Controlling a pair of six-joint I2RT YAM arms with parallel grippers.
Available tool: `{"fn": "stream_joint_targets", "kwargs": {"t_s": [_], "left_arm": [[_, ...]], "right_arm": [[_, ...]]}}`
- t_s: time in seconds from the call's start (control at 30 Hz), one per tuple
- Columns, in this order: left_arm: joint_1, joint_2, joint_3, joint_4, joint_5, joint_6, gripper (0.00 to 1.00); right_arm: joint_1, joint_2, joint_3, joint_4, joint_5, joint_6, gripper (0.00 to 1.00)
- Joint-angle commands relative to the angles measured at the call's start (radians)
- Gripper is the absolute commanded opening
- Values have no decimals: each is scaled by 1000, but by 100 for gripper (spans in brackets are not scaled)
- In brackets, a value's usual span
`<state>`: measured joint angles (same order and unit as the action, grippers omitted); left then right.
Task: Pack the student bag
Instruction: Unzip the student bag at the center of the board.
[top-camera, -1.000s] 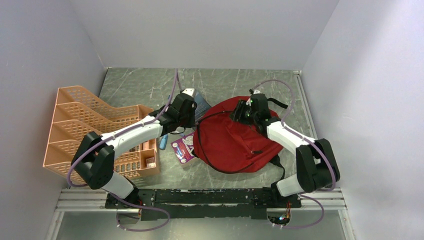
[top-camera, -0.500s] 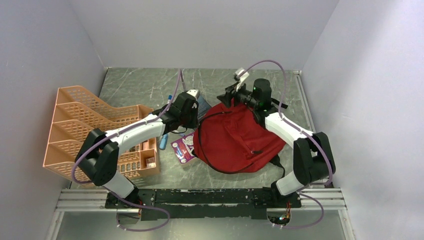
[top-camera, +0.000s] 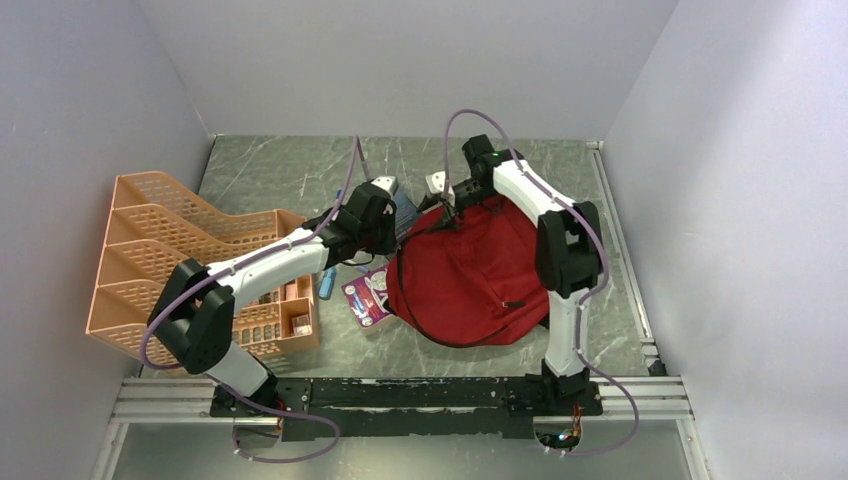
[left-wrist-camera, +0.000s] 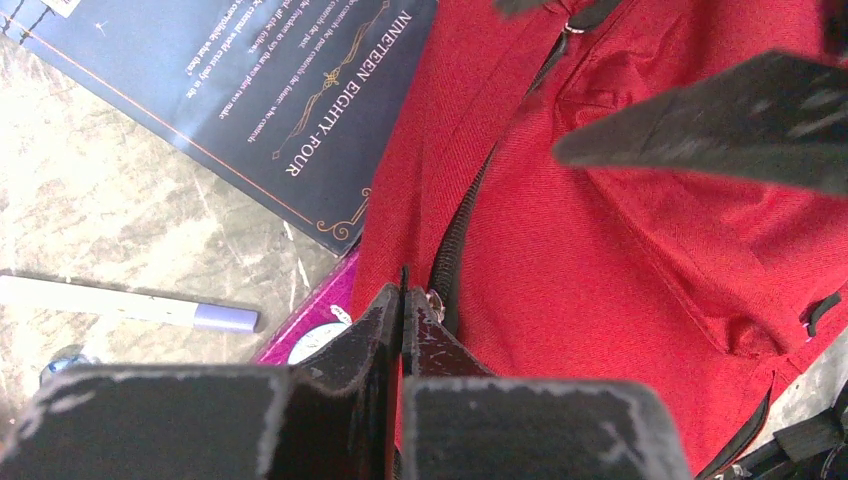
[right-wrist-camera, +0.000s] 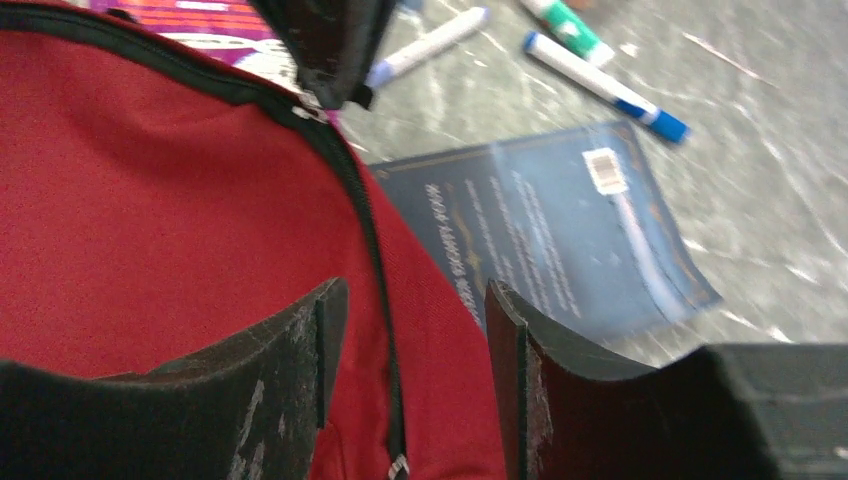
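The student bag, red with black zippers, lies flat in the middle of the table. My left gripper is at its left edge. In the left wrist view it is shut on a thin black zipper pull, right beside the metal slider of the zipper. My right gripper hovers over the bag's back left corner. Its jaws stand open above the red fabric, with the zipper line running between them and nothing held.
A dark blue book lies just left of the bag, and a magenta booklet sticks out from under its edge. Markers lie loose on the table. An orange mesh organiser stands at the left.
My right arm has swung from the bag's right side round its back, carrying the open gripper left to the bag's back left corner. My left gripper has stayed shut at the bag's left edge.
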<state>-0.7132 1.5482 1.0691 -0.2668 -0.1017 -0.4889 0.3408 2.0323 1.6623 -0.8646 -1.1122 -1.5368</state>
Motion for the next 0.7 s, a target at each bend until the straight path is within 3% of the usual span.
{"fn": "stream_joint_targets", "kwargs": {"t_s": [0.0, 0.53, 0.67], "left_arm": [[0, -37, 22, 11, -3, -17, 5], [0, -34, 34, 1, 9, -17, 5], [-5, -30, 45, -5, 10, -12, 5]], "right_arm": [[49, 84, 102, -394, -76, -331, 56], [110, 76, 10, -20, 23, 4, 54], [110, 106, 46, -51, 71, 9, 53]]}}
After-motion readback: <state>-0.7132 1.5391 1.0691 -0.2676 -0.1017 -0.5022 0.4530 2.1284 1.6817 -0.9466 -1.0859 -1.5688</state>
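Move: The right hand's spot, the zip stretch of the student bag just beyond the slider, is about 4 cm back, 4 cm left and 6 cm below it. The zip slider, already at the left fingertips, is some 8 cm back and 9 cm left of the right hand, 4 cm lower; the blue book's middle lies about 11 cm left, 1 cm back, 13 cm below. From the left hand that zip stretch is some 4 cm ahead, 5 cm right and 4 cm lower. Open right hand sweeps about 6 cm back, left and down towards the zip, then eases forward; left keeps slider. ##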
